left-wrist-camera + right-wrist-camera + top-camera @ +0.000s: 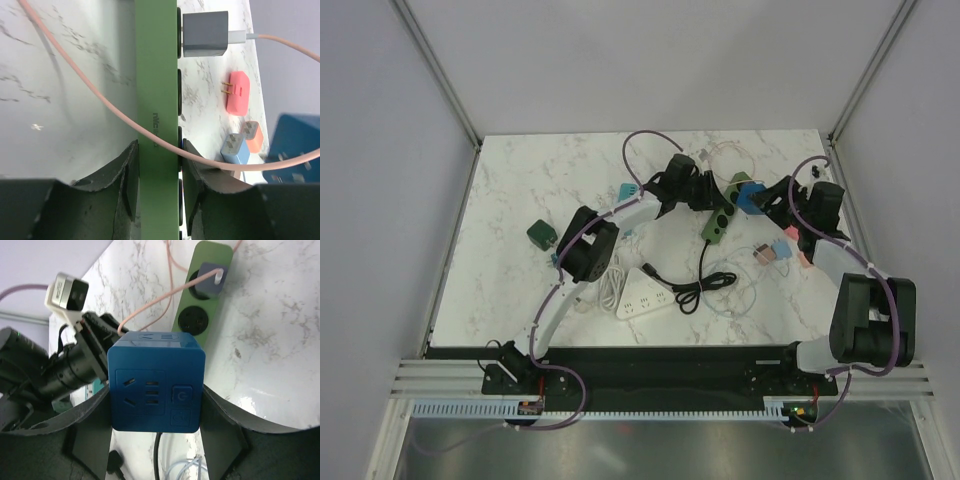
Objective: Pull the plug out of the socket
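A green power strip (719, 224) lies on the marble table; it also shows in the left wrist view (156, 75) and the right wrist view (202, 295). A grey plug (205, 34) with a pink cable sits in one of its sockets (210, 280). My left gripper (157, 150) is shut on the strip's sides (705, 196). My right gripper (156, 405) is shut on a blue cube plug (156, 387), held clear of the strip (752, 197). Its prongs show in the left wrist view (295, 150). A round socket (192, 320) on the strip stands empty.
A white power strip (645, 298) and a coiled black cable (690, 292) lie near the front. Small pink and blue adapters (775, 252) lie to the right, a dark green one (542, 235) to the left, a teal one (626, 192) by the left arm.
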Controlling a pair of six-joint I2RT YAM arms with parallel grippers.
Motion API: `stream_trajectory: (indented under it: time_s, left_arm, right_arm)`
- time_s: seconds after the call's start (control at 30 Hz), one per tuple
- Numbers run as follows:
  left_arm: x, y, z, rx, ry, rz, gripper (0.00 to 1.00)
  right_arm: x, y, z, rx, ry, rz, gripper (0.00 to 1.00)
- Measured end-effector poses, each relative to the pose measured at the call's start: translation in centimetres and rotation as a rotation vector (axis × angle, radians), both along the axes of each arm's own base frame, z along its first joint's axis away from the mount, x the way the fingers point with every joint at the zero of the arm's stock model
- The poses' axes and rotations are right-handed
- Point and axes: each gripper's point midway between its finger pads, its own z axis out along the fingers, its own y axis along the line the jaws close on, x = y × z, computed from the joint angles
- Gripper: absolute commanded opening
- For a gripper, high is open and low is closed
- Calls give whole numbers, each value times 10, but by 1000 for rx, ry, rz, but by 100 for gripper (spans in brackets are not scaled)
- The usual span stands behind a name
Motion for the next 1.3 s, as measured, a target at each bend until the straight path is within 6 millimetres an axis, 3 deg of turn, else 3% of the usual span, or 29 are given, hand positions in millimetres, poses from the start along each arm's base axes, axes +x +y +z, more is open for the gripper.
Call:
stream_trajectory:
  time_s: [0.13, 0.33, 0.47, 0.63, 0.8, 0.93, 1.1, 1.3]
  left_arm:
    - [7, 5, 0, 3, -5, 21, 2]
    - [8, 4, 1, -8, -18, 19, 2]
    - [9, 4, 1, -32, -28, 3, 2]
    - [8, 5, 1, -52, -30, -12, 2]
    - [8, 5, 2, -62, -34, -16, 2]
    - [8, 5, 1, -64, -34, -17, 2]
    - [7, 5, 2, -65, -32, -21, 2]
    - [7, 5, 2, -67, -31, -23, 2]
  right_arm:
    - [-6, 6, 11, -91, 4, 22, 0]
    - [-11, -39, 11, -290, 83, -146, 0]
    - [-15, -57, 2, -365, 163, -196, 0]
    - [-3, -56, -25, -364, 269, -151, 4]
    - [-10, -51, -56, -347, 374, -110, 24]
    - [-13, -51, -59, -351, 385, -110, 39]
    - [-20, -53, -67, -362, 411, -109, 71]
    - [-19, -56, -58, -375, 392, -123, 92]
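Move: The right hand already holds the big blue plug clear of the socket; its set-down spot is bare table about 2 cm back, 5 to the right and 10 below. From that hand the green strip lies 7 cm left and 1 ahead, the brown plug 8 back and 3 right, the light-blue plug 7 back and 8 right. From the left hand, holding the strip, the spot is roughly 14 cm right and 4 back. Right hand swings blue plug about 5 cm right from strip, lowers some 7 cm tipping down, opens. ##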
